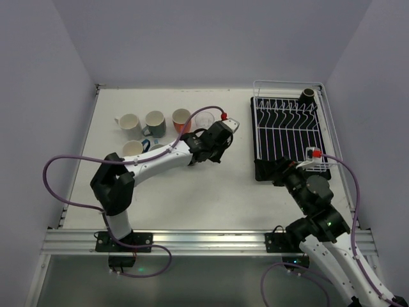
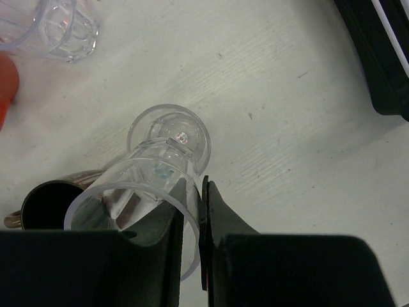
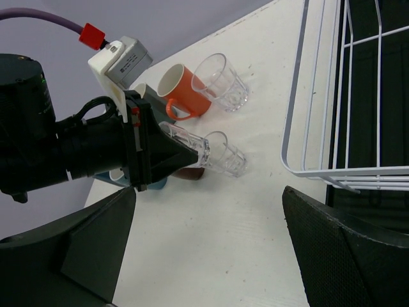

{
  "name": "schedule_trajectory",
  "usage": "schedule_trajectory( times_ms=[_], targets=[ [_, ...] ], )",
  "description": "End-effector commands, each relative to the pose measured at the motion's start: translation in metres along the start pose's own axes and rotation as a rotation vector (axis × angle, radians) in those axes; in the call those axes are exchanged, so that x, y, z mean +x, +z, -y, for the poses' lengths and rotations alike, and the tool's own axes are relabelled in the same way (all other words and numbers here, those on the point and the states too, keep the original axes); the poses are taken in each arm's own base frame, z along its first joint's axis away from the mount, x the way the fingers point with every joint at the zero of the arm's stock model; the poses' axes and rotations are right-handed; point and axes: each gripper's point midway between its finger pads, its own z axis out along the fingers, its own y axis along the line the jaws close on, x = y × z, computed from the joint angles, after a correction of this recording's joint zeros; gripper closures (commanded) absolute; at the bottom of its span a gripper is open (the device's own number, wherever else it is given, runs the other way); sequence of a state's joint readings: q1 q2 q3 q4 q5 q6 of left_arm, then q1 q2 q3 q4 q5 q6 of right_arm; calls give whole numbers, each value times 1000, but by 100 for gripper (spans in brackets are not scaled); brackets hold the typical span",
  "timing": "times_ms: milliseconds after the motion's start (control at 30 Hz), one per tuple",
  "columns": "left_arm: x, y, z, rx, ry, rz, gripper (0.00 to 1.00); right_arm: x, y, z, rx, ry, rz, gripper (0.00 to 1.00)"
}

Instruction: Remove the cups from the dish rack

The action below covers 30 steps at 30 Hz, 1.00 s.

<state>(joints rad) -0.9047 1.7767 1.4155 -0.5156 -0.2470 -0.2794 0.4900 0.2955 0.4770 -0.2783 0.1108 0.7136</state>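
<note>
My left gripper is shut on the rim wall of a clear glass, one finger inside and one outside, held tilted low over the table left of the dish rack. The glass's base end sits at the rim of a second clear glass standing on the table; contact is unclear. A dark cup stands in the rack's far right corner. My right gripper is open and empty by the rack's near left corner.
Cups stand at the far left: white, grey, orange, another clear glass, cream. A dark brown cup stands right beside the held glass. The rack's raised wire rim lies just right of my right gripper.
</note>
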Motion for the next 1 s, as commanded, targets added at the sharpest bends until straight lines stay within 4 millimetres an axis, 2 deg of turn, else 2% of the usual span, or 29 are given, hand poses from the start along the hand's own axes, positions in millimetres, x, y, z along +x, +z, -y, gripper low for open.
schedule_trajectory(
  times_ms=[0, 233, 600, 733, 800, 833, 967],
  targets=[
    [-22, -4, -4, -31, 33, 46, 100, 0, 2, 2, 7, -8, 2, 1],
    [-28, 6, -4, -49, 52, 46, 100, 2, 3, 2, 1, -7, -1, 1],
    [-16, 25, -3, -62, 74, -7, 99, 5, 3, 4, 2, -2, -2, 1],
    [-14, 28, -3, -65, 77, -20, 92, 6, 3, 4, 1, -1, -5, 1],
    [-13, 29, -4, -71, 82, -28, 82, 7, 3, 4, -1, -1, -7, 1],
    [-13, 30, -4, -76, 82, -30, 75, 7, 3, 4, 0, -1, -8, 1],
    [-15, 30, -8, -95, 87, -28, 64, 7, 3, 4, 1, -1, -5, 1]
  ],
)
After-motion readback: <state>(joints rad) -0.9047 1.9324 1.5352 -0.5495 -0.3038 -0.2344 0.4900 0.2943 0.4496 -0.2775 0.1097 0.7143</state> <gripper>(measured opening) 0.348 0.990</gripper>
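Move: The left hand already holds a clear glass by its rim, poised over a standing glass whose middle lies about 4 cm ahead, 2 cm to the left and 8 cm below. The brown mug stands about 9 cm to the hand's left and 1 cm ahead. The far glass is 15 cm ahead and 4 cm left, with the orange mug 15 cm ahead and 13 cm left. From the right hand the standing glass is about 10 cm ahead, 17 cm left and 19 cm lower. Still pinching the near wall of the clear glass, the left hand eases about 2 cm forward and slightly right to bring the glass over the standing one, then lowers about 3 cm, rolling only some 5 degrees, to set it down into that glass. Once down, the fingers begin to part, opening to about a third with one inside the rim and one outside, while the hand creeps a little farther forward. ##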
